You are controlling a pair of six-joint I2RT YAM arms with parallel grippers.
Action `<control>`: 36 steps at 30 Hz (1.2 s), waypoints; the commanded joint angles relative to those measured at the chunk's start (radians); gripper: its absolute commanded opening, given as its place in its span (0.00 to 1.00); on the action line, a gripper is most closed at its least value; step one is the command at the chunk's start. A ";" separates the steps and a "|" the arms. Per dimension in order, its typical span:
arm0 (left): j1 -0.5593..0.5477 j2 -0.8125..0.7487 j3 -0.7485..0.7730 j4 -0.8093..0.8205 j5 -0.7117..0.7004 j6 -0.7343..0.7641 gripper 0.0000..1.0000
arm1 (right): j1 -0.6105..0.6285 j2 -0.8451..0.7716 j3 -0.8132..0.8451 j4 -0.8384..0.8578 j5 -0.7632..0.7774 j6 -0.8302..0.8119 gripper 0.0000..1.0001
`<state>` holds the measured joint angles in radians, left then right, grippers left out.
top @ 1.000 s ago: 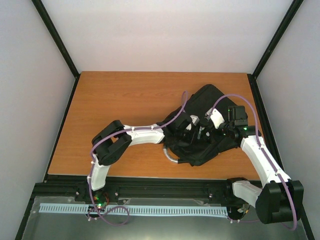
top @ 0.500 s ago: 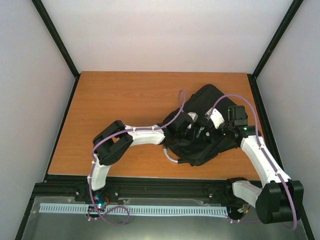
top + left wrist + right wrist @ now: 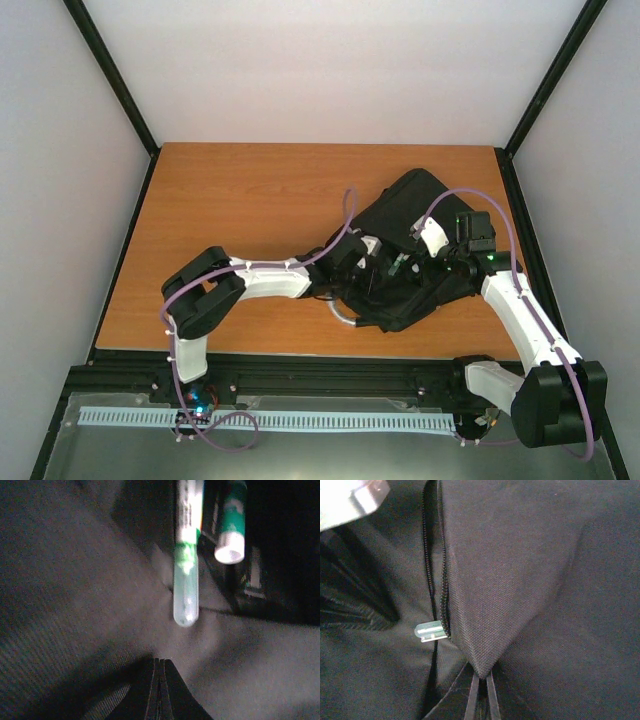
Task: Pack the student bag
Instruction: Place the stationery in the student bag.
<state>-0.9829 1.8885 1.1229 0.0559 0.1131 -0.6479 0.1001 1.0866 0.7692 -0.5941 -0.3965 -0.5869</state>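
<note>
The student bag (image 3: 420, 205) is a black fabric backpack lying at the right of the table, its grey handle (image 3: 343, 316) curving out at the near left. My right gripper (image 3: 408, 268) is shut on a fold of the bag's flap (image 3: 485, 630) beside the open zip (image 3: 441, 575). My left gripper (image 3: 160, 664) is shut with nothing between its fingers, hovering just above the bag's fabric (image 3: 75, 605). A pen with a clear green cap (image 3: 185, 587) sticks out of the opening ahead of it. A green and white marker (image 3: 231, 527) lies next to the pen. The pen's cap (image 3: 431, 630) also shows by the zip.
The wooden table (image 3: 250, 210) stretches left and behind the bag. Black frame posts (image 3: 112, 75) and white walls close in the sides. Purple cables (image 3: 345, 215) loop over both arms above the bag.
My left arm has drawn back to the left, its elbow swinging outward and its gripper sliding off toward the bag's left edge. The right arm and the bag's flap have stayed put.
</note>
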 commanded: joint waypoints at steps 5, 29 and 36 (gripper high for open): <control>-0.014 0.003 -0.029 0.096 0.171 0.087 0.01 | 0.004 -0.008 0.005 0.013 -0.015 -0.017 0.03; -0.016 0.168 0.192 0.118 -0.067 0.016 0.01 | 0.004 -0.004 0.004 0.008 -0.014 -0.016 0.03; -0.016 0.143 0.180 0.116 -0.055 0.008 0.01 | 0.004 -0.005 0.004 0.008 -0.016 -0.017 0.03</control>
<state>-0.9951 2.0418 1.2850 0.1425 0.0738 -0.6292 0.1001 1.0866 0.7692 -0.5941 -0.3950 -0.5945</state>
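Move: The pen's clear end pokes out of the bag pocket ahead of my shut left fingers; its middle lies about 5 cm forward and 7 cm to the right, a centimetre or so lower. The glue stick lies some 3 cm forward and 10 cm to the right. The zipped edge of the flap hangs about 4 cm forward, 7 cm right and 2 cm higher. From my right hand, pinching that flap, the pen is roughly level forward, 7 cm left and 7 cm below. With fingers shut, I first draw my left hand back about 2.5 cm, yawing it slightly clockwise, then drive it in again some 5 cm forward and 3 cm to the right, straightening the yaw. The fingertips go to the pen's end at the pocket mouth, in under the zipped edge. My right hand stays still and keeps its pinch on the flap. ##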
